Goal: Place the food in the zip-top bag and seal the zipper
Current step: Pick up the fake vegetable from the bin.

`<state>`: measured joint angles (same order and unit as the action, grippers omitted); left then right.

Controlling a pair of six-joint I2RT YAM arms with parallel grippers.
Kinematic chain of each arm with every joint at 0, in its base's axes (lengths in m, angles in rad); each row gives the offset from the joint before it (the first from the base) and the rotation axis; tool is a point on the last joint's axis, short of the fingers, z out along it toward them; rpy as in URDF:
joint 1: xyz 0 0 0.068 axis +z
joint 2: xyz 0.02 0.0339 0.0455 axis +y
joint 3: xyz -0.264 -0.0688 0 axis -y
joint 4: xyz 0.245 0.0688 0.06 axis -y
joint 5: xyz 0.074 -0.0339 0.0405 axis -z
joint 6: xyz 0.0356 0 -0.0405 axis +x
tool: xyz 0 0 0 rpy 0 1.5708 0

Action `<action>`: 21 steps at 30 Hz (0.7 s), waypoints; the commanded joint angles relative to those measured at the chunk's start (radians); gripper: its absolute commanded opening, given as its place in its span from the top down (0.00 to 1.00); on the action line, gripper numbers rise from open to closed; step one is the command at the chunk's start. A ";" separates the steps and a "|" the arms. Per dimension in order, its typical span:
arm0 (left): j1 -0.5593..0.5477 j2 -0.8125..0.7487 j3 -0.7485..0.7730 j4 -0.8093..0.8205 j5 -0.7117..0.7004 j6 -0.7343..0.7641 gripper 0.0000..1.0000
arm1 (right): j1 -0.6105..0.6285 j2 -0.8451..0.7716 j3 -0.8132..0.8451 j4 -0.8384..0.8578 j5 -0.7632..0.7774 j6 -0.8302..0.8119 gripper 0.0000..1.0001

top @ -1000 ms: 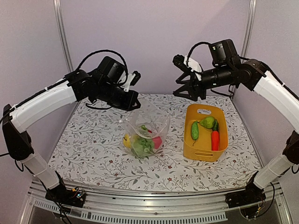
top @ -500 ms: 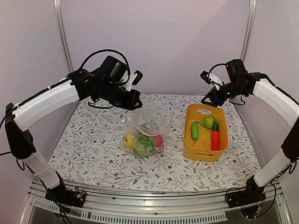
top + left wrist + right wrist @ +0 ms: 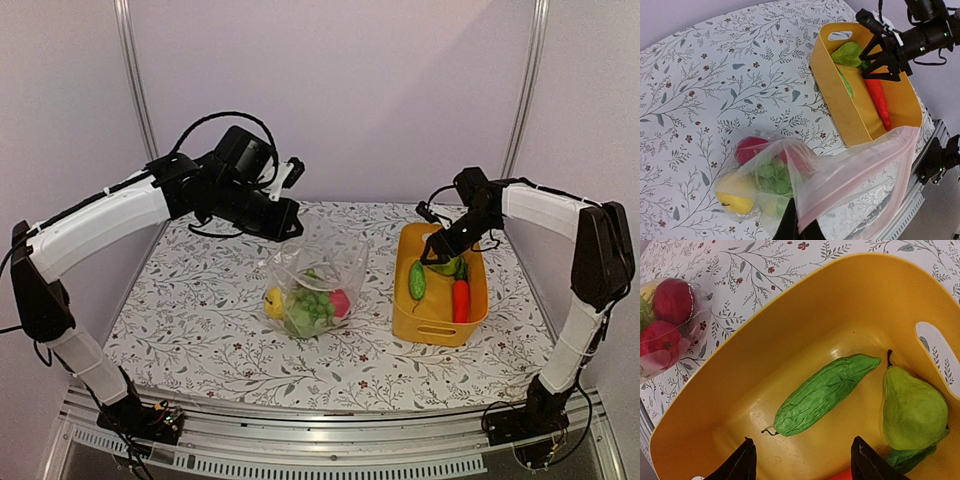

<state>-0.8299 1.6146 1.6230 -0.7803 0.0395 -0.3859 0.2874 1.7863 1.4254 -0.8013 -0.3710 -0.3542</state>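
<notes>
The clear zip-top bag [image 3: 312, 285] stands on the table's middle, its mouth held up by my left gripper [image 3: 290, 222], which is shut on the bag's top edge [image 3: 850, 172]. Inside it lie a yellow piece [image 3: 735, 197], green grapes [image 3: 771, 177] and red round pieces [image 3: 671, 300]. The zipper strip [image 3: 867, 162] runs pinkish along the mouth. In the yellow basket [image 3: 405, 300] lie a cucumber [image 3: 822, 392], a green pear [image 3: 912, 410] and a red-orange carrot [image 3: 460, 299]. My right gripper [image 3: 802, 460] hangs open just above the basket, over the pear, its fingers empty.
The table wears a white floral cloth [image 3: 200, 310]. The basket has a handle slot [image 3: 935, 352] at its far end. A metal frame rail [image 3: 300, 445] runs along the near edge, and purple walls close the back and sides.
My right arm has swung from high at the back down to the basket, and its jaws now hover over the green pear. The left gripper has kept hold of the bag's edge.
</notes>
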 commanded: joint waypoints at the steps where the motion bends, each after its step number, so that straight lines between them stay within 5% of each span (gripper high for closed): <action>1: 0.008 -0.036 -0.030 0.005 -0.011 -0.001 1.00 | -0.002 0.051 -0.011 -0.017 0.015 0.029 0.36; 21: 0.009 -0.028 -0.037 -0.005 -0.008 0.001 1.00 | 0.029 0.202 0.006 0.038 0.006 0.065 0.34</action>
<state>-0.8299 1.6024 1.6032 -0.7788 0.0360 -0.3862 0.2916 1.9495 1.4193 -0.7956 -0.3729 -0.3099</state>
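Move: Just below the open right hand, about 9 cm down on the bin's floor, lies the green fake vegetable, its middle roughly 2 cm to the left and 1 cm ahead. The pear sits some 5 cm ahead and 4 cm to the right, the red pepper about 4 cm back and 7 cm right, both equally low. From the left hand, which still pinches the bag, the vegetable is about 7 cm ahead, 25 cm to the right and 23 cm below. Sinking almost straight down into the bin, the right hand comes down about 6.5 cm towards the green vegetable, quick at first and then slower. The wrist tips some 10 degrees, bringing the fingers back from their forward slant, and they stay wide open. By the end the tips are close over the vegetable's near half; contact can't be made out. ##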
